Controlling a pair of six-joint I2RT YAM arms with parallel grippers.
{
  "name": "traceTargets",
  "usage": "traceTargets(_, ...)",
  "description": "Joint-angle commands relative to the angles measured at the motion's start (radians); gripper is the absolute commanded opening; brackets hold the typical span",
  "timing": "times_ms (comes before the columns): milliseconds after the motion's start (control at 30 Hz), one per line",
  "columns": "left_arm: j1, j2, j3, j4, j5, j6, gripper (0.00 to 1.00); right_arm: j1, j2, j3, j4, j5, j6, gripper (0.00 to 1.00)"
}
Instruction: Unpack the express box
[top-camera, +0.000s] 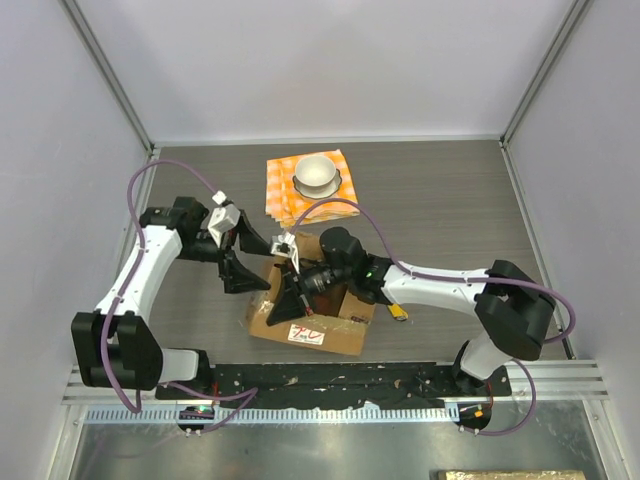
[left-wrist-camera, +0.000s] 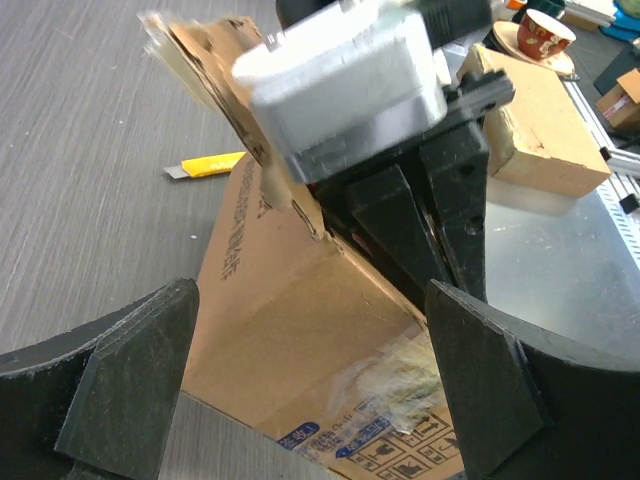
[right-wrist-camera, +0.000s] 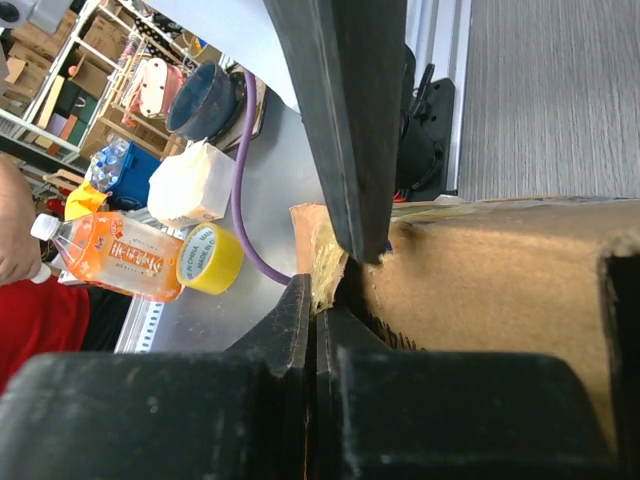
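The express box (top-camera: 335, 325), brown cardboard with a white red-marked sticker on its near side, lies mid-table. My right gripper (top-camera: 292, 283) reaches over it from the right and is shut on the taped edge of a raised top flap (right-wrist-camera: 322, 262); the gripper (right-wrist-camera: 335, 278) shows pinched on that edge in the right wrist view. My left gripper (top-camera: 254, 258) is open just left of the box. In the left wrist view its fingers (left-wrist-camera: 135, 380) straddle the lifted flap (left-wrist-camera: 300, 300) without touching it, with the right gripper (left-wrist-camera: 420, 200) above.
A cup on a saucer (top-camera: 318, 175) sits on an orange checked cloth (top-camera: 278, 190) behind the box. A yellow utility knife (top-camera: 398, 311) lies right of the box, also in the left wrist view (left-wrist-camera: 205, 165). A smaller brown block (left-wrist-camera: 545, 120) lies beyond the table's near edge.
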Motion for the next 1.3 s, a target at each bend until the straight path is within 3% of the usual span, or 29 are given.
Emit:
traceTargets(0,-0.006,-0.030,-0.037,-0.318,0.112,0.110,1.00,0.005,0.016,0.061,0.137,-0.039,0.052,0.01)
traceTargets(300,-0.023,0.008,-0.002,-0.318,0.117,0.124,1.00,0.045,0.086,0.113,0.155,-0.041,0.070,0.01)
traceTargets(467,-0.038,-0.004,-0.077,-0.318,0.048,0.169,1.00,0.048,0.079,0.116,0.158,-0.038,0.069,0.01)
traceTargets(667,-0.017,-0.004,-0.126,-0.318,0.000,0.207,0.81,0.048,0.030,0.103,0.085,-0.027,0.024,0.01)
traceTargets(767,-0.009,0.004,-0.111,-0.318,0.002,0.203,0.61,0.048,0.007,0.086,0.066,-0.020,0.013,0.01)
traceTargets(800,-0.009,0.008,-0.108,-0.318,0.000,0.204,0.49,0.048,-0.001,0.081,0.063,-0.016,0.010,0.01)
traceTargets(833,-0.009,0.008,-0.106,-0.318,0.000,0.204,0.46,0.048,-0.012,0.081,0.060,-0.013,0.004,0.01)
traceTargets(1067,-0.009,0.037,-0.124,-0.318,0.009,0.226,0.41,0.048,-0.030,0.112,0.007,0.003,-0.036,0.01)
traceTargets(1267,-0.007,0.099,-0.153,-0.303,-0.041,0.261,0.23,0.054,-0.062,0.144,-0.029,0.030,-0.074,0.01)
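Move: The box flap's near corner, at the open rim, stands about 3 cm to the left hand's right and 3 cm below it, level with it fore and aft. The express box's middle is roughly 9 cm to the right, 1 cm back and 14 cm down, while the yellow cutter lies about 27 cm to the right, straight across and 23 cm down. From the right hand, already shut on a taped cardboard edge, that flap corner is 9 cm ahead, 1 cm to its right and about level. The left hand, fingers wide and pointing to the robot's right, sinks about 3 cm and eases 1 cm back onto the standing box flap, then closes its fingers to a bit under half open, where they settle with the cardboard between them and the gripping effort raised. The right hand keeps its pinch on the taped edge all the while, first shifting some 2 cm left, then going down about 2 cm and slightly back while its wrist tilts a few degrees. ##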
